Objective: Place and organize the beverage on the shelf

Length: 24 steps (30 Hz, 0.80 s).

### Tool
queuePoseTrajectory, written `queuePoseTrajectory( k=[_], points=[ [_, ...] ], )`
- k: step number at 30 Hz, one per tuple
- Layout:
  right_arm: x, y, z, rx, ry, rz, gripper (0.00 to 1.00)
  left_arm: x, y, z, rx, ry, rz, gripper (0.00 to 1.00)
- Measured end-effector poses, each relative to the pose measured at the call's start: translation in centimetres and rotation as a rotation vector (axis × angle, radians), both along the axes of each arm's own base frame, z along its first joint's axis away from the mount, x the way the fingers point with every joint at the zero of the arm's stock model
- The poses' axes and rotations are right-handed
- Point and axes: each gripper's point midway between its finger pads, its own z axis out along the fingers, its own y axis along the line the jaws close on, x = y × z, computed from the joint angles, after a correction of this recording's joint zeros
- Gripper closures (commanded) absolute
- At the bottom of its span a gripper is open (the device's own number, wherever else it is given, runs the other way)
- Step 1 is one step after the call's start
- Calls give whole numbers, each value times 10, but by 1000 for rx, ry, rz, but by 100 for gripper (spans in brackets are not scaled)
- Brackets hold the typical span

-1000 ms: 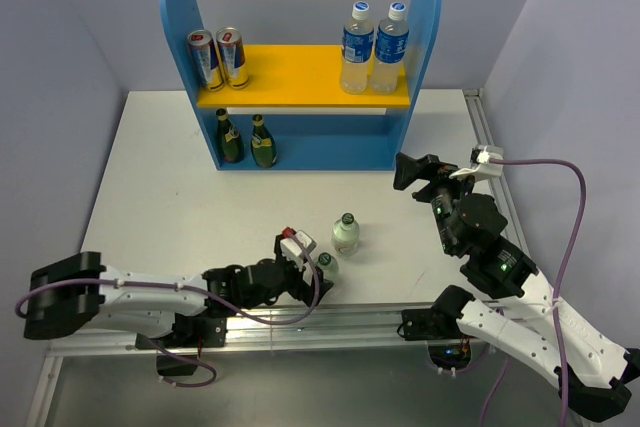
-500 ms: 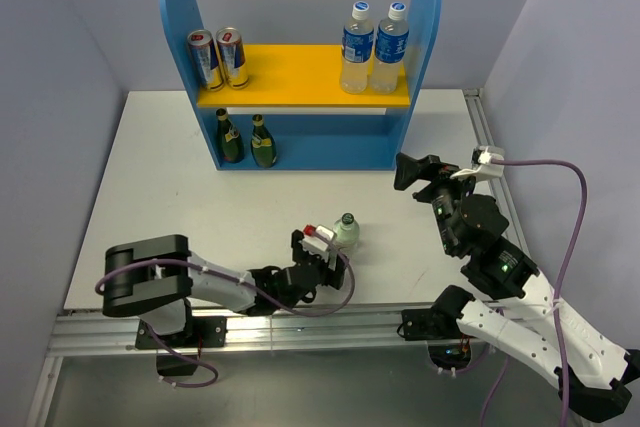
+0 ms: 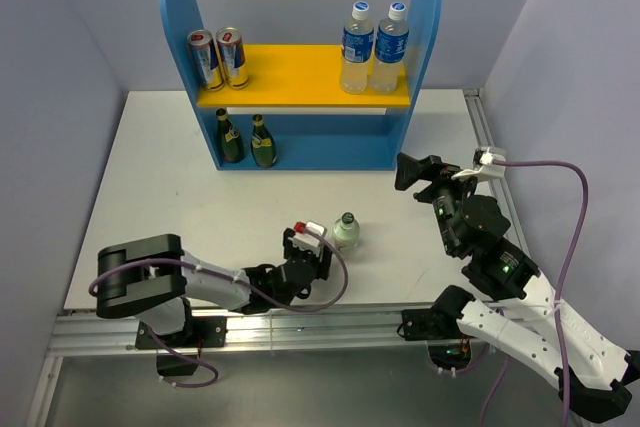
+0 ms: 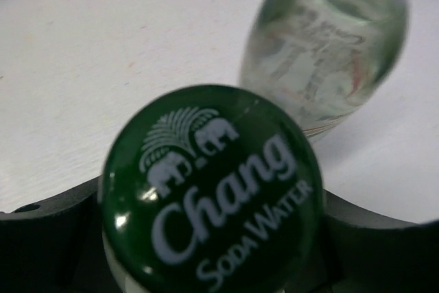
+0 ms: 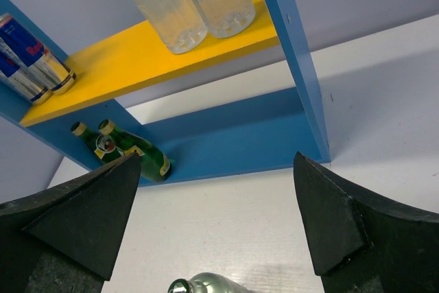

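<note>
The shelf (image 3: 300,72) stands at the back. Two clear plastic bottles (image 3: 372,47) with blue labels stand on the right of its yellow upper board. Two dark green bottles (image 3: 246,139) stand on the lower level at the left. One short clear bottle (image 3: 346,232) stands on the table and also shows in the left wrist view (image 4: 329,46). My left gripper (image 3: 306,253) is shut on the other short clear bottle, whose green Chang cap (image 4: 212,190) fills the left wrist view; the gripper hides it from the top view. My right gripper (image 3: 418,171) is open and empty, facing the shelf.
Two red and blue cans (image 3: 218,57) stand on the left of the upper board. The middle of the upper board and the right of the lower level (image 3: 340,142) hold nothing. A metal rail (image 3: 300,322) runs along the near table edge.
The left arm folded up at the elbow. Its gripper, beside the near short bottle before, now covers it, closer to the standing short bottle. The right arm has not moved.
</note>
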Motion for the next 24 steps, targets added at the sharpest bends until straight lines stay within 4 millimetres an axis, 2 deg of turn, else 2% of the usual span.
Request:
queuePoseTrajectory(
  k=[4,9,12,15,21,24],
  points=[
    [0,1,-2,-3,3,3,1,11,33,1,-7,3,59,100],
    [1,3,-10,-8,15,12,1,53,71,2,8,-2,185,100],
    [1,6,-12,-8,20,22,1,79,78,4,35,-7,217,100],
    [1,7,-13,-6,23,29,1,113,64,17,32,-23,223,100],
    [0,9,-13,-1,23,38,1,188,12,52,-32,-86,191,100],
    [0,10,-13,2,22,45,1,220,-6,58,-46,-105,177,100]
  ],
)
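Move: The cleared stretch of the lower shelf lies about 28 cm ahead of my left hand, some 3 cm to the right and 7 cm below; this hand already holds a soda water bottle. The other soda water bottle stands 7 cm ahead and 7 cm to the right, slightly lower. The nearer green bottle on the shelf is about 27 cm ahead, 12 cm left. From my right hand that stretch is about 22 cm ahead, 18 cm left and 33 cm below. Keeping my left fingers pinched on the soda bottle, I first swing it low, forward and left, passing to the left of the other soda bottle. Then I drive on forward, drifting back to the right and rising some 5 cm, towards the free part of the lower shelf, about 22 cm farther out in all. My wrist turns roughly 10 degrees counter-clockwise. ##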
